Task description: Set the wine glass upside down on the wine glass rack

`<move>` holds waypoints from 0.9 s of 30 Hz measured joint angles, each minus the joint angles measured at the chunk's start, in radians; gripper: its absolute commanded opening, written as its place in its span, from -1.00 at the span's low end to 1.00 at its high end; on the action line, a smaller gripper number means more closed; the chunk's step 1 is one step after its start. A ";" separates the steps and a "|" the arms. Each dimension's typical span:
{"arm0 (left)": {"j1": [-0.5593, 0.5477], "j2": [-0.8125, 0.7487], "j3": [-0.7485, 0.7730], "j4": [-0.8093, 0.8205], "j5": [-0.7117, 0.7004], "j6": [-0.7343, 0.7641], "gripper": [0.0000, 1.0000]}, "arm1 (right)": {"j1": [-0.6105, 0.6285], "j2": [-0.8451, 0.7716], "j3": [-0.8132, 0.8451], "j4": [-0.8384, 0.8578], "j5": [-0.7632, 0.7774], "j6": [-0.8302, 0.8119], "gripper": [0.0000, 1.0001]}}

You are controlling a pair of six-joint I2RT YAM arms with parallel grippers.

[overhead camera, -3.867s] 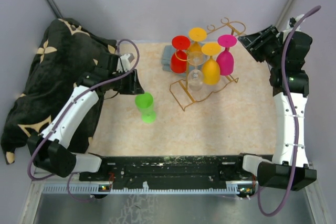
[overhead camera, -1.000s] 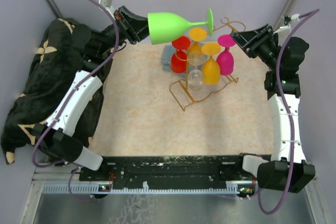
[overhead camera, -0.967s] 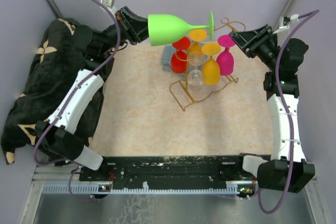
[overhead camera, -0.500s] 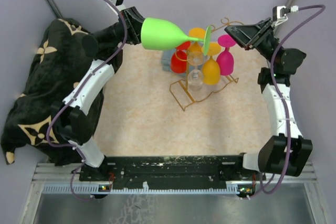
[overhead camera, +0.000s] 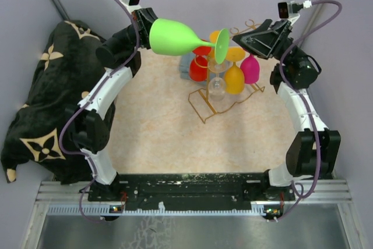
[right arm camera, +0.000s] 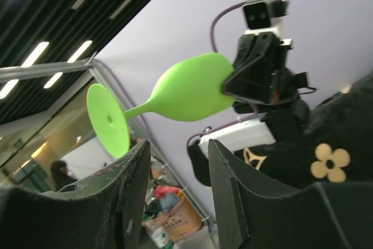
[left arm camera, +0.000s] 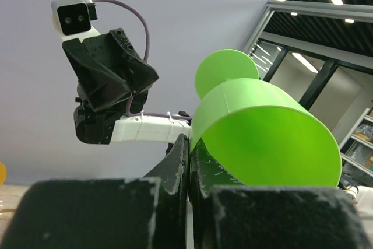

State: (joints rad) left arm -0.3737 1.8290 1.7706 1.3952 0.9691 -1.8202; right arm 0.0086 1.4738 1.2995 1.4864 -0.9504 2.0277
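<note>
A lime-green wine glass (overhead camera: 178,37) hangs on its side in the air over the gold wire wine glass rack (overhead camera: 203,109), its foot (overhead camera: 222,45) pointing right. My left gripper (overhead camera: 147,27) is shut on the bowl's rim. In the left wrist view the jaws (left arm camera: 189,144) pinch the bowl's wall (left arm camera: 262,132). My right gripper (overhead camera: 238,39) stands open just right of the foot, apart from it. From the right wrist, the glass (right arm camera: 186,94) lies beyond the open gripper (right arm camera: 178,150), with nothing between the fingers.
The rack carries upside-down glasses: red (overhead camera: 199,65), orange (overhead camera: 233,78), magenta (overhead camera: 250,66) and a clear one (overhead camera: 217,87). A grey-blue object (overhead camera: 185,64) sits behind them. A black blanket with gold flowers (overhead camera: 46,86) covers the left side.
The left arm has lifted the green glass and turned it on its side, its foot over the rack. The right arm has risen and reached left until its open jaws are close to the foot.
</note>
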 measured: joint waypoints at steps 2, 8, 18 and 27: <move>0.000 0.008 0.003 0.021 -0.009 -0.025 -1.00 | 0.033 0.010 0.019 0.014 0.013 0.021 -0.09; 0.000 0.024 0.005 0.045 -0.026 -0.063 -1.00 | 0.108 0.071 0.058 0.017 0.051 0.052 -0.09; 0.000 0.030 0.005 0.052 -0.027 -0.070 -1.00 | 0.187 0.087 0.131 0.018 0.069 0.064 -0.09; 0.006 0.030 0.008 0.051 -0.027 -0.063 -1.00 | 0.205 0.087 0.143 0.021 0.071 0.064 -0.10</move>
State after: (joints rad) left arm -0.3679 1.8587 1.7782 1.4460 0.9417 -1.8832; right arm 0.2138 1.5608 1.4425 1.5070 -0.8795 2.0914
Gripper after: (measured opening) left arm 0.015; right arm 0.454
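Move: The green wine glass, rim still pinched in the left gripper, sticks out to the right with its foot raised. That foot lies about 7 cm left of the open right gripper, 5 cm back and some 4 cm above; from the left gripper it is about 16 cm right, 6 cm back and 4 cm above. The rack stands far below the right gripper, roughly 18 cm ahead and 3 cm right; the pink glass hangs about 21 cm ahead and 9 cm right. Bring the right gripper left about 5 cm towards the foot of the green wine glass, easing it some 3 cm back and 3 cm up in the second half. Turn it a good 10 degrees counter-clockwise and keep its fingers about half open, stopping just short of closing on anything. Hold the left gripper still, its pinch on the rim kept. ##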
